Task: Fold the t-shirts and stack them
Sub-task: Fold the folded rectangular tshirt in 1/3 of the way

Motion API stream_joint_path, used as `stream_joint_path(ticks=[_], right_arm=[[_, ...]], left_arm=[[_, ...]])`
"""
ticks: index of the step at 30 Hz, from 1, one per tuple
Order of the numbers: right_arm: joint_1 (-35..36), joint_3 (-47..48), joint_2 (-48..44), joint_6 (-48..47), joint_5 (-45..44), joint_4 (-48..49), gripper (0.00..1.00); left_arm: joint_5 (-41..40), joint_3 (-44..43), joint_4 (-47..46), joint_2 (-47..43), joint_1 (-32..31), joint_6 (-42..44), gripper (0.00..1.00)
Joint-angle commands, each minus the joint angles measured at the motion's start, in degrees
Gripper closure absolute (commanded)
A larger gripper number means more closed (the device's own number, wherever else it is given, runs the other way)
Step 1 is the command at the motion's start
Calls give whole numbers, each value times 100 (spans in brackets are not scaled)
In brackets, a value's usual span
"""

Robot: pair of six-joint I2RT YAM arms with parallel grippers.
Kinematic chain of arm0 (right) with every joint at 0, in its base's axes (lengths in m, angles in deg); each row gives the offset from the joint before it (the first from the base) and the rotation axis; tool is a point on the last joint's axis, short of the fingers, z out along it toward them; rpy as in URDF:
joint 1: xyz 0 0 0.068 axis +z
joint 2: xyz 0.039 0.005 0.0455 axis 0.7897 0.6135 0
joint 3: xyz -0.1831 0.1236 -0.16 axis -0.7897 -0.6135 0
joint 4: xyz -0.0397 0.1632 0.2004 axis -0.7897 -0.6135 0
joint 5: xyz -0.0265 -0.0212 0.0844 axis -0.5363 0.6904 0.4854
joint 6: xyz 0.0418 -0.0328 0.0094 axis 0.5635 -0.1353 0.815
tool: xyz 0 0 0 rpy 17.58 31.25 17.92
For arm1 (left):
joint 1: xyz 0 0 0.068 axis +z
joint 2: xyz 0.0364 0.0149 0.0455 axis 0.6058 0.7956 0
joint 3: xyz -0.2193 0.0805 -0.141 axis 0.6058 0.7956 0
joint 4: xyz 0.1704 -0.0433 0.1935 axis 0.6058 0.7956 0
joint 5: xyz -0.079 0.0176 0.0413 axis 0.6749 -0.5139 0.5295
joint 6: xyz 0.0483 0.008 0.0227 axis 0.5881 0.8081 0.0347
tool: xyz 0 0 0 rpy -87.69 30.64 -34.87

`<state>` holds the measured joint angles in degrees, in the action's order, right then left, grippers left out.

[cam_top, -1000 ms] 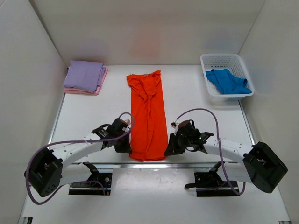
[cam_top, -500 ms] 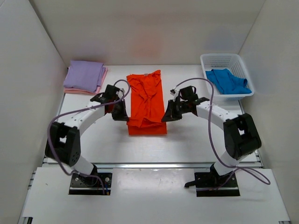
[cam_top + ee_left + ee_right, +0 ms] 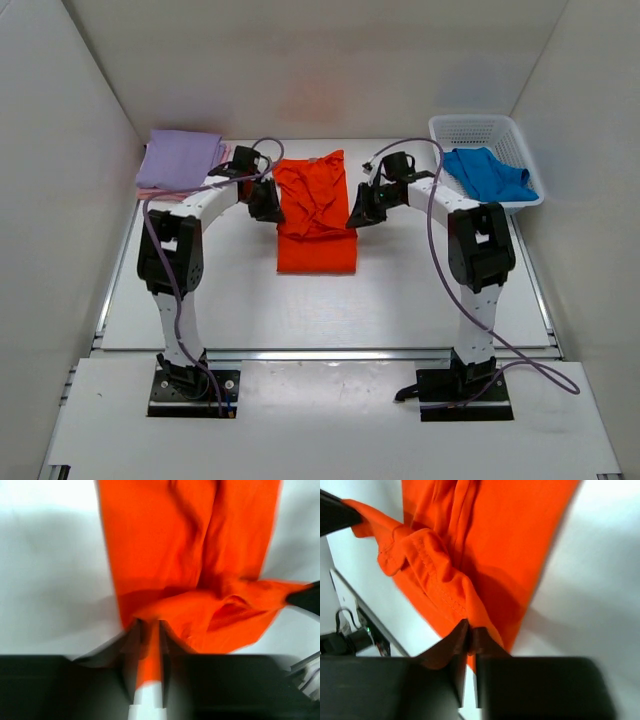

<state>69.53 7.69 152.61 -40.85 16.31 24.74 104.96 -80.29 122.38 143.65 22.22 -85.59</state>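
The orange t-shirt (image 3: 316,215) lies mid-table, doubled over itself, its fold edge nearest me. My left gripper (image 3: 268,205) is at its far left edge and my right gripper (image 3: 358,215) at its far right edge. In the left wrist view the left gripper (image 3: 149,625) has a lifted fold of orange cloth (image 3: 165,545) between jaws that stand only narrowly apart. The right gripper (image 3: 470,630) pinches the stitched hem of the orange shirt (image 3: 510,540). A folded lavender t-shirt (image 3: 180,160) lies on a pink one (image 3: 222,152) at the far left. A blue t-shirt (image 3: 487,173) sits crumpled in the basket.
The white mesh basket (image 3: 470,128) stands at the far right corner against the wall. White walls close in the table on the left, back and right. Both arms reach far out over the table, their cables looping above them.
Both grippers have carried the shirt's near hem away from me to about its middle, folding up its near part. The left jaws have parted slightly.
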Motion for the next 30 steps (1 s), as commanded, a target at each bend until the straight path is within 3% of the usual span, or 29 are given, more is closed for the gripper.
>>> stream_joint_path(ticks=[1, 2, 4, 7, 10, 13, 19, 25, 30], right_arm=[[-364, 911, 421, -159, -27, -141, 88], [-357, 1148, 457, -115, -53, -63, 83], [-523, 1396, 580, -62, -106, -70, 73], [-620, 1327, 362, -79, -194, -71, 52], [-594, 546, -94, -62, -247, 200, 43], [-498, -552, -691, 69, -300, 570, 42], [-85, -2845, -1782, 755, -502, 1939, 43], [267, -4051, -2267, 1871, -968, 3022, 43], [329, -4237, -2083, 2258, -1223, 3488, 43]], left_arm=[[439, -774, -272, 332, 311, -201, 61], [737, -967, -352, 489, 494, -402, 54], [1091, -1004, -799, 526, 654, -720, 54], [1118, -250, -1396, -60, 830, -1125, 52], [1083, 963, -1810, -711, 796, -1231, 52], [881, 2297, -1943, -1344, 498, -1213, 53], [-6, 3977, -2487, -2346, -276, -1756, 48], [-682, 4577, -2990, -2743, -470, -2460, 48], [-991, 4692, -3323, -2762, -497, -2838, 48]])
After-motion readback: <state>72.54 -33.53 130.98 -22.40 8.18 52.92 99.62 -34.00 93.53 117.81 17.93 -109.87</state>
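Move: My left fingers still hold the hem's left corner; the shirt's new left near corner, at the fold, lies some 11 cm back, in line left-right and 6 cm below. The collar end is about 15 cm ahead and 6 cm right, the purple stack 14 cm ahead and 21 cm left. My right hand has the hem's other corner, with the right near fold corner 11 cm back, 1 cm right and 7 cm below; the blue t-shirt is 12 cm ahead and 28 cm right. I open both grippers about halfway and let go of the hem as both hands run forward another 6 to 7 cm, the right one also sliding some 5 cm to its right. Then I sweep both back nearly 20 cm and down over the folded panel to just behind the fold, turning the left hand about 20 degrees counter-clockwise and the right about 15 clockwise, and ease forward 1 to 2 cm with open fingers towards the two near corners. ##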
